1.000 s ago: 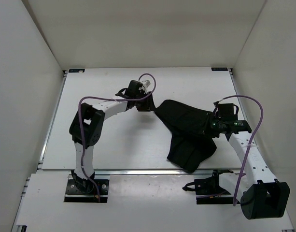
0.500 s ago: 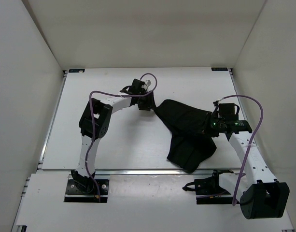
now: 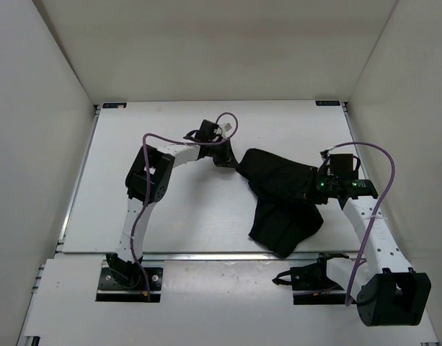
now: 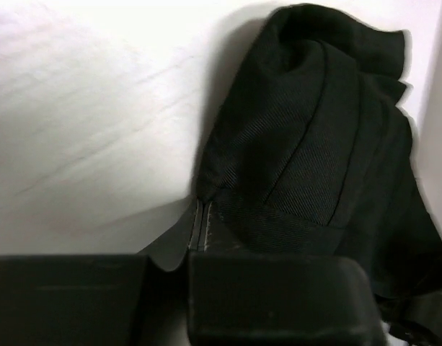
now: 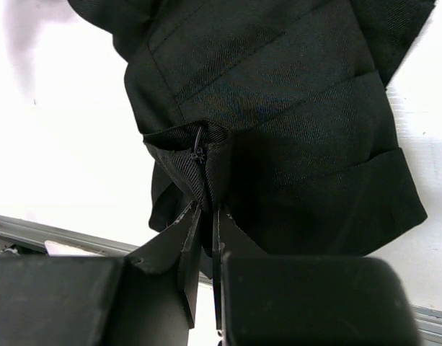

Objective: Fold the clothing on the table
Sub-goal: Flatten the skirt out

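Note:
The clothing (image 3: 282,202) is a limp black garment lying crumpled on the right half of the white table (image 3: 170,209), with a lobe hanging toward the front edge. My left gripper (image 3: 232,160) is at the garment's far left corner. In the left wrist view it (image 4: 200,220) is shut on a stitched edge of the clothing (image 4: 314,144). My right gripper (image 3: 316,189) sits at the garment's right side. In the right wrist view it (image 5: 208,210) is shut on a bunched fold of the clothing (image 5: 278,108) beside a zipper.
White walls (image 3: 40,108) close in the table on three sides. A metal rail (image 3: 206,255) runs along the front edge, with black brackets (image 3: 113,105) at the far corners. Purple cables (image 3: 383,166) loop over both arms. Bare tabletop (image 4: 84,130) lies left of the garment.
The left arm has shifted slightly to the right, its gripper still at the garment's far left corner. The right arm has barely moved.

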You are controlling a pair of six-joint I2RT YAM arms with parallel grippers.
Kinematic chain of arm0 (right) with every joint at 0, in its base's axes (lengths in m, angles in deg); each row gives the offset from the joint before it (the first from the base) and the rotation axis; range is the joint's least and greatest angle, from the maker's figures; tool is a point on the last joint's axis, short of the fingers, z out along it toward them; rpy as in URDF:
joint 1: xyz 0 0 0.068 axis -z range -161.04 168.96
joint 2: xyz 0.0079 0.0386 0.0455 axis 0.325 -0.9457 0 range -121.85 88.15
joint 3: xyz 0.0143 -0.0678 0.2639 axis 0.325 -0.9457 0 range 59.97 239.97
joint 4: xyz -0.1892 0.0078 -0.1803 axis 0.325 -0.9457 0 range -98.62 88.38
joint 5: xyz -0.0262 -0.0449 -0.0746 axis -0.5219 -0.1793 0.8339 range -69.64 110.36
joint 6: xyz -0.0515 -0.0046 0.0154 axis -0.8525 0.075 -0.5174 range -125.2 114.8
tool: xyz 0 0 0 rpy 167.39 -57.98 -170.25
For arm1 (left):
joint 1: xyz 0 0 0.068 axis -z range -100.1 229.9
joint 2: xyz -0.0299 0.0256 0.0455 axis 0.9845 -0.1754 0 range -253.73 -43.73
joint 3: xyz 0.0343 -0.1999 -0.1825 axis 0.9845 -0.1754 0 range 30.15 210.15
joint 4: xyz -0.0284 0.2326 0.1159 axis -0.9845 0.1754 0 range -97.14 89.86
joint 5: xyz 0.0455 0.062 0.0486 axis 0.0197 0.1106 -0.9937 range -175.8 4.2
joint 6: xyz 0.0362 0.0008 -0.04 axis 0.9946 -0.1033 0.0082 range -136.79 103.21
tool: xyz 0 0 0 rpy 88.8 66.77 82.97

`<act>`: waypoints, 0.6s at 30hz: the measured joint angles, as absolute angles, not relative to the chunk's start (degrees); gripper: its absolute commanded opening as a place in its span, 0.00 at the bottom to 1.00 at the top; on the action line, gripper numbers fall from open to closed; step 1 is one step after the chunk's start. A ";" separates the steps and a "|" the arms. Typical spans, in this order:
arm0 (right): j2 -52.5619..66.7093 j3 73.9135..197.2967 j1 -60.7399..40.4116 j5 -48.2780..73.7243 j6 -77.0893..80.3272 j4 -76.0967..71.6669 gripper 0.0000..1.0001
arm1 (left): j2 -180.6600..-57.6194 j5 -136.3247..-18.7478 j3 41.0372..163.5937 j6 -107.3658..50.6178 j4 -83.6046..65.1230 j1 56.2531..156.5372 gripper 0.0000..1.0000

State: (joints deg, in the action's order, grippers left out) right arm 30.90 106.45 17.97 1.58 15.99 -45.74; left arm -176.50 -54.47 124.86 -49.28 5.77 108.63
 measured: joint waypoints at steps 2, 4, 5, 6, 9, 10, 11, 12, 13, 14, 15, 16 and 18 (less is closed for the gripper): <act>31.01 106.45 17.97 1.18 16.02 -45.76 0.00 | -176.00 -51.69 122.09 -51.16 2.25 108.10 0.00; 31.29 106.49 17.99 0.92 16.02 -45.78 0.00 | -174.47 -49.05 116.69 -54.27 -3.10 107.45 0.00; 31.53 106.60 18.01 0.81 16.02 -45.87 0.00 | -173.36 -48.21 113.85 -55.71 -5.25 107.01 0.00; 31.77 106.80 18.03 0.73 16.02 -46.02 0.00 | -172.15 -47.71 111.38 -57.02 -6.67 106.51 0.00; 32.82 108.33 18.32 0.20 16.04 -46.44 0.00 | -167.61 -47.06 105.85 -59.58 -8.81 104.58 0.00; 33.22 109.16 18.34 -0.02 16.02 -46.55 0.00 | -165.47 -46.95 104.54 -60.15 -8.94 103.97 0.00; 33.54 109.82 18.34 -0.30 15.99 -46.55 0.01 | -163.17 -46.88 103.62 -60.48 -8.96 103.34 0.00; 34.00 110.56 18.34 -0.74 16.02 -46.55 0.00 | -160.55 -46.88 102.72 -60.80 -9.27 102.79 0.00; 34.48 111.24 18.34 -1.20 15.99 -46.55 0.00 | -157.25 -46.84 101.63 -61.11 -9.31 102.24 0.00; 35.05 111.89 18.23 -1.72 15.99 -46.52 0.00 | -153.95 -46.82 100.78 -61.31 -9.31 101.72 0.00; 35.62 112.70 18.10 -2.18 16.02 -46.68 0.00 | -150.14 -46.82 99.95 -61.59 -9.38 101.06 0.00; 36.06 113.82 17.86 -2.55 15.97 -47.11 0.00 | -146.28 -46.73 99.07 -61.94 -9.49 100.43 0.00; 36.89 116.83 17.33 -3.10 15.62 -47.51 0.00 | -138.60 -46.62 98.02 -62.97 -9.68 98.97 0.00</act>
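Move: The left hand, low at the table, is already shut on the skirt's left corner; the skirt's middle lies roughly 14 cm to its right and 12 cm back, its near end about 28 cm back and also 14 cm right. From the right hand, holding the zip edge in the air, the middle is some 7 cm left, 3 cm ahead and 11 cm below, the near end about 7 cm left and 13 cm back, near table level. Keeping its pinch on the skirt's left corner, the left hand first draws back about 3 cm along the table, then climbs ever faster some 20 cm while pulling about 8 cm to the left, away from the right hand, its fingers swinging up to point more level towards the right. The right hand keeps the zip edge gripped and, after a short pause, lifts it about 9 cm nearly straight up, its fingers tipping some 15 degrees towards level. ##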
